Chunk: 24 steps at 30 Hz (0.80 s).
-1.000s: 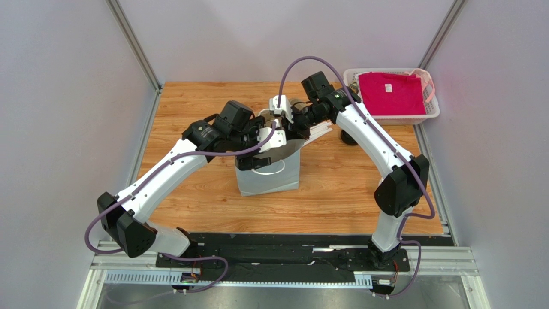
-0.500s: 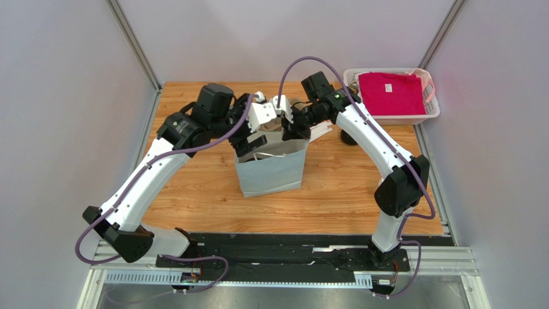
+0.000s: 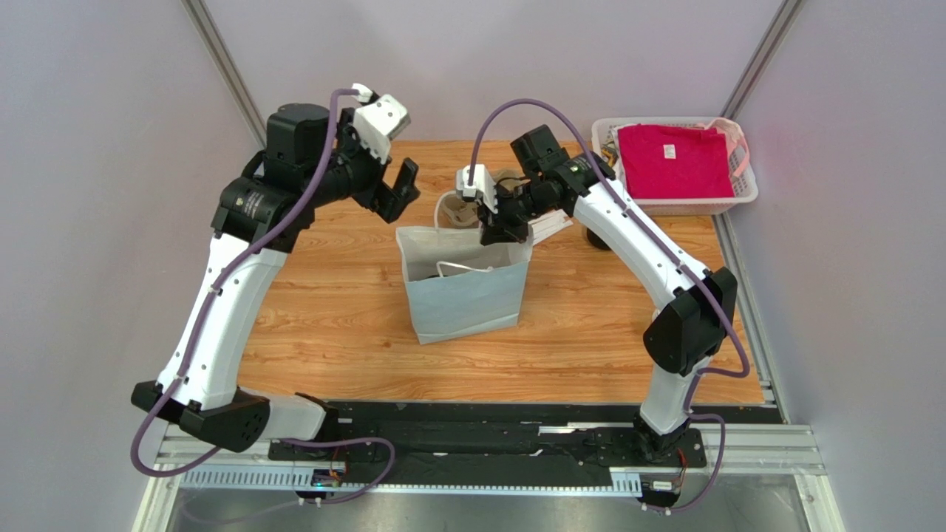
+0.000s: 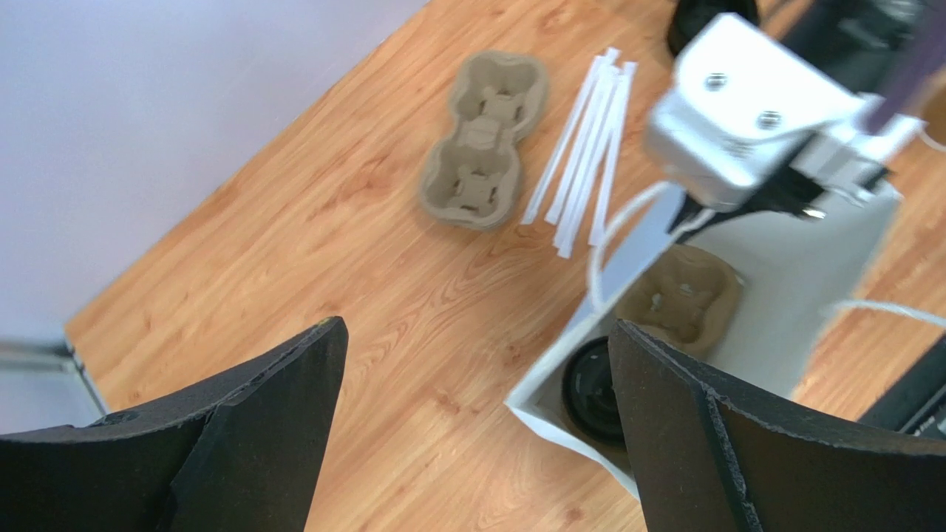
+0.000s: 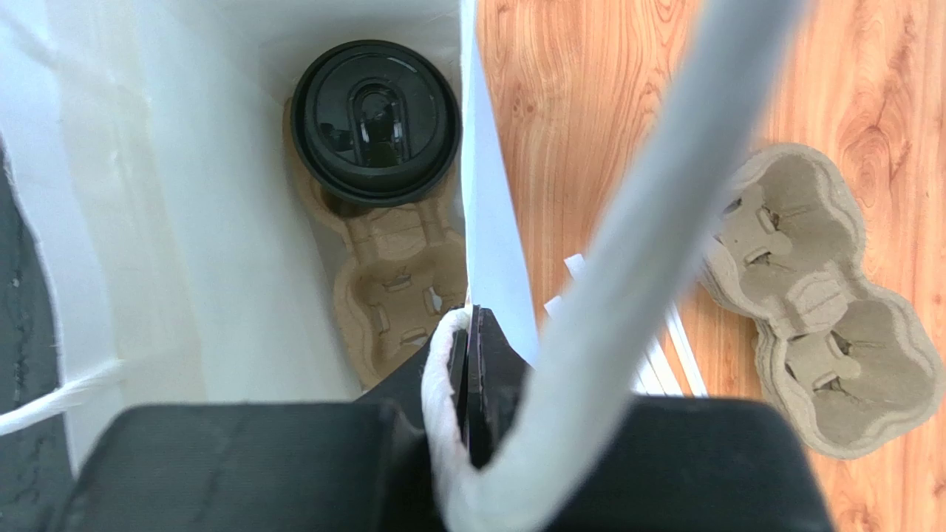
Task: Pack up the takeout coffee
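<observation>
The takeout coffee [image 5: 375,120], a brown cup with a black lid, stands in a pulp carrier [image 5: 400,299] at the bottom of the white paper bag [image 3: 466,294]. In the left wrist view the takeout coffee's lid [image 4: 594,388] shows just inside the bag's corner. My left gripper [image 3: 394,188] hangs open and empty, high above the table to the left of and behind the bag [image 4: 799,277]. My right gripper [image 5: 472,321] is shut on the bag's far rim, the white cord handle [image 5: 444,388] lying against one finger, and it holds the mouth open.
A spare pulp carrier [image 4: 484,141] and several white paper straws [image 4: 583,150] lie on the wood behind the bag. A white basket [image 3: 738,166] with a pink cloth [image 3: 675,161] stands at the back right. A dark object [image 3: 600,236] lies under the right forearm.
My left gripper has risen out of the bag and swung back to the left, open and empty. The right gripper has kept its hold on the bag.
</observation>
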Motion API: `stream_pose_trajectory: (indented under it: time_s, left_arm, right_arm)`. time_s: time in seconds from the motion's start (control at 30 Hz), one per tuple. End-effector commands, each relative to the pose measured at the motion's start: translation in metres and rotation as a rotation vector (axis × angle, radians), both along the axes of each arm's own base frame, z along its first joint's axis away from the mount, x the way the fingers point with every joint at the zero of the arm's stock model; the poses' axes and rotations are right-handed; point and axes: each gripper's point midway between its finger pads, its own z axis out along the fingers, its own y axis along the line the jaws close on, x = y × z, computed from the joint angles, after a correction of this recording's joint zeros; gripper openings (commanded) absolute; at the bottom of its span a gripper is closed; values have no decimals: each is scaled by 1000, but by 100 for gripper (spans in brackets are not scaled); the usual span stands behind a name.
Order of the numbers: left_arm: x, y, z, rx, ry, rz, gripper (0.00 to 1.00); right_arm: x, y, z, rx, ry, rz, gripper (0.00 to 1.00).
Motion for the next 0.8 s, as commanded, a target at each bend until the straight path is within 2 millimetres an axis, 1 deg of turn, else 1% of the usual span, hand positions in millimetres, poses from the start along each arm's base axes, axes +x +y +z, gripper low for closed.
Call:
stream_pose_trajectory:
  time_s: [0.0, 0.03, 0.1, 0.17, 0.33, 0.37, 0.43, 0.47, 0.53, 0.57, 0.63, 0.67, 0.77]
  left_arm:
    - [12, 23, -2, -51, 43, 125, 96]
    - [13, 26, -3, -47, 40, 133, 96]
    - [16, 38, -12, -11, 51, 169, 96]
    - [14, 46, -20, 15, 59, 182, 95]
    - [10, 56, -31, 34, 82, 213, 95]
    - [9, 58, -34, 43, 85, 216, 96]
    - [9, 62, -37, 54, 85, 231, 96]
    - [11, 66, -37, 61, 81, 243, 96]
    - [13, 70, -37, 56, 85, 260, 96]
    - [15, 74, -38, 45, 97, 275, 96]
    - [17, 76, -39, 22, 118, 292, 96]
    - [20, 79, -41, 13, 134, 302, 96]
    - [25, 82, -44, -6, 152, 318, 96]
  right_arm:
    - [-2, 20, 13, 39, 23, -21, 0]
    - [-5, 26, 14, 42, 26, -16, 0]
    - [-5, 33, 14, 52, 44, -31, 0]
    - [-7, 42, 17, 70, 46, -27, 0]
    - [-11, 57, 23, 98, 33, -10, 0]
    - [-10, 60, 28, 107, 24, -8, 7]
    - [-12, 62, 32, 117, 27, -2, 16]
    - [-11, 63, 37, 124, 20, -4, 26]
    - [-11, 62, 44, 129, 9, -13, 33]
    - [-12, 61, 47, 128, 10, -18, 40]
    - [-12, 57, 58, 137, -9, -28, 43]
    - [-12, 55, 60, 141, -4, -40, 47]
    - [-9, 48, 80, 176, -6, -76, 52]
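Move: The right gripper is shut on the takeout bag's far rim, by the foot of its handle. The bag's middle lies about 7 cm back, 4 cm left and 11 cm below that hand. Past the rim on the table, some 21 cm down, the empty cup carrier sits 15 cm ahead and the straws 9 cm ahead and 6 cm right. From the open, empty left gripper the bag is about 7 cm back, 9 cm right and 29 cm below. Keep the right gripper's pinch on the far rim and drag the bag about 5 cm left and slightly back, then open the fingers halfway to let the rim and handle go, lifting some 3 cm. Meanwhile bring the open left gripper about 8 cm left and 6 cm down on the bag's left side, turning it some 15 degrees counter-clockwise. ##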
